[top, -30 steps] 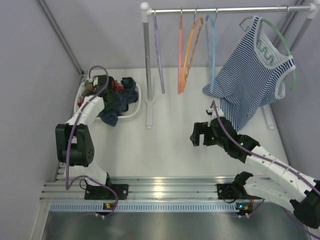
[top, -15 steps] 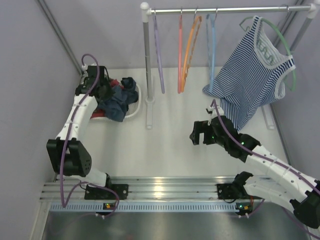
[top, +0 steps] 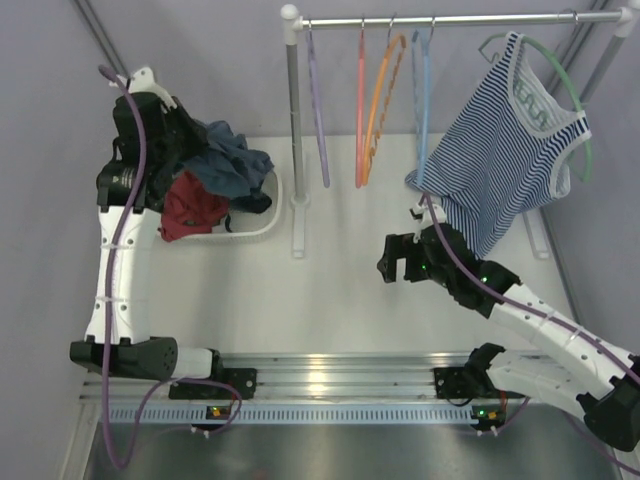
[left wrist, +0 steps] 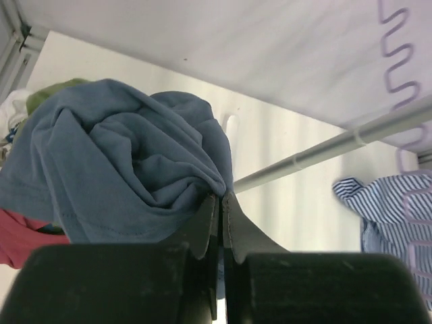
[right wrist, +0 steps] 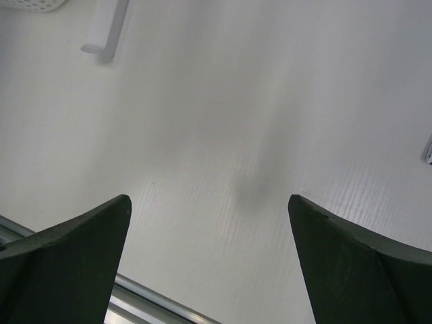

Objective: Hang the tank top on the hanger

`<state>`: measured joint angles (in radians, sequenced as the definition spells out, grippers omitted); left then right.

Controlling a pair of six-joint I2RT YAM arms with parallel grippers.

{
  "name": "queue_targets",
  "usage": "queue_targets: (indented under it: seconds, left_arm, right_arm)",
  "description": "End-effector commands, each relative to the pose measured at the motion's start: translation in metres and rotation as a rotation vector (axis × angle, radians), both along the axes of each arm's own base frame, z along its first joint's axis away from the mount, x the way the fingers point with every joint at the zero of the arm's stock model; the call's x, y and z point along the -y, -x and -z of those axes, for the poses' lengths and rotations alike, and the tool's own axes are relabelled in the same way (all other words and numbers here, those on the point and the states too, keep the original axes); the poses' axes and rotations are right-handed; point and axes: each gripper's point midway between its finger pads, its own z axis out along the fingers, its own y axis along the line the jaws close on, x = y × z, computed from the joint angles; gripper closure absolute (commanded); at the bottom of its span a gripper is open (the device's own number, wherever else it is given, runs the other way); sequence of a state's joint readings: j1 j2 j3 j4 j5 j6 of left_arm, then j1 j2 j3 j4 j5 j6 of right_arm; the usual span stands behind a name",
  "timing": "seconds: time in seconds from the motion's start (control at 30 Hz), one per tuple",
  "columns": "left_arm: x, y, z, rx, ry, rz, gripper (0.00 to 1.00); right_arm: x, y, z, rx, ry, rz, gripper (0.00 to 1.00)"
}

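The dark navy tank top (top: 232, 162) hangs bunched above the white basket (top: 262, 226), and my left gripper (top: 195, 140) is shut on a fold of it. In the left wrist view the crumpled navy cloth of the tank top (left wrist: 128, 169) fills the left side, pinched between the closed tips of my left gripper (left wrist: 221, 197). The light-blue hanger (top: 424, 100) hangs on the rail (top: 450, 18), right of the middle. My right gripper (top: 392, 266) hovers over the table's middle, and in its wrist view the right gripper (right wrist: 209, 201) stands open over bare table.
A red garment (top: 190, 206) droops at the basket's left side. Lilac (top: 318, 110), red-orange (top: 360, 110) and orange (top: 384, 95) hangers share the rail. A striped tank top (top: 505, 160) hangs on a green hanger (top: 572, 95) at the right. The rack's post (top: 294, 130) stands beside the basket.
My left gripper shut on the navy tank top in the basket and the arm rose, lifting it. The right arm stayed put.
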<state>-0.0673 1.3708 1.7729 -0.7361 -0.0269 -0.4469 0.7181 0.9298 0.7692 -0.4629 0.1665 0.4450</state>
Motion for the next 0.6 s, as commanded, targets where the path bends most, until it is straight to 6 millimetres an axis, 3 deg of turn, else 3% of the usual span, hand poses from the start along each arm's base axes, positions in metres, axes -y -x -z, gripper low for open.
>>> queue_targets:
  seconds: [0.0,0.07,0.1,0.27,0.57]
  left_arm:
    - [0.009,0.013,-0.078,0.205,0.028,0.050,1.00]
    - [0.014,0.015,-0.095,0.243,0.031,0.075,1.00]
    - [0.016,0.021,-0.115,0.290,0.037,0.093,1.00]
    - [0.024,0.041,-0.158,0.389,0.048,0.143,1.00]
    - [0.035,0.107,-0.223,0.597,0.083,0.231,1.00]
  right_arm:
    - [-0.008,-0.009,-0.032,0.072,-0.036,-0.005,0.00]
    - [-0.008,-0.010,-0.033,0.073,-0.038,-0.003,0.00]
    - [-0.008,-0.010,-0.034,0.075,-0.038,0.000,0.00]
    - [-0.007,-0.012,-0.036,0.079,-0.033,0.005,0.00]
    - [-0.005,-0.013,-0.042,0.094,-0.023,0.006,0.00]
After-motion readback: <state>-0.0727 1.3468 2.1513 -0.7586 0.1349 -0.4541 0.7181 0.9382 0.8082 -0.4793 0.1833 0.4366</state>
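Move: The left hand holds the blue tank top; the nearest empty hanger, the purple one, hangs about 20 cm ahead, 21 cm to its right and 8 cm higher. The rod's left end is some 21 cm ahead, 16 cm right and 19 cm above the hand; the pink hanger is about 11 cm to the right of the purple one, level with it. The basket is about 9 cm ahead, 5 cm left and 37 cm below. From the empty right hand the purple hanger is roughly 36 cm ahead, 19 cm left and 32 cm up. Keeping the blue tank top pinched in its shut fingers, the left hand goes on lifting it above the basket, about 16 cm more, fast at first and slowing near the level of the clothes rod. As it rises it draws back some 6 cm towards its base, away from the rod, and the wrist tips the fingers up by about 20 degrees, from slanting down to nearly level, with a slight clockwise turn. ##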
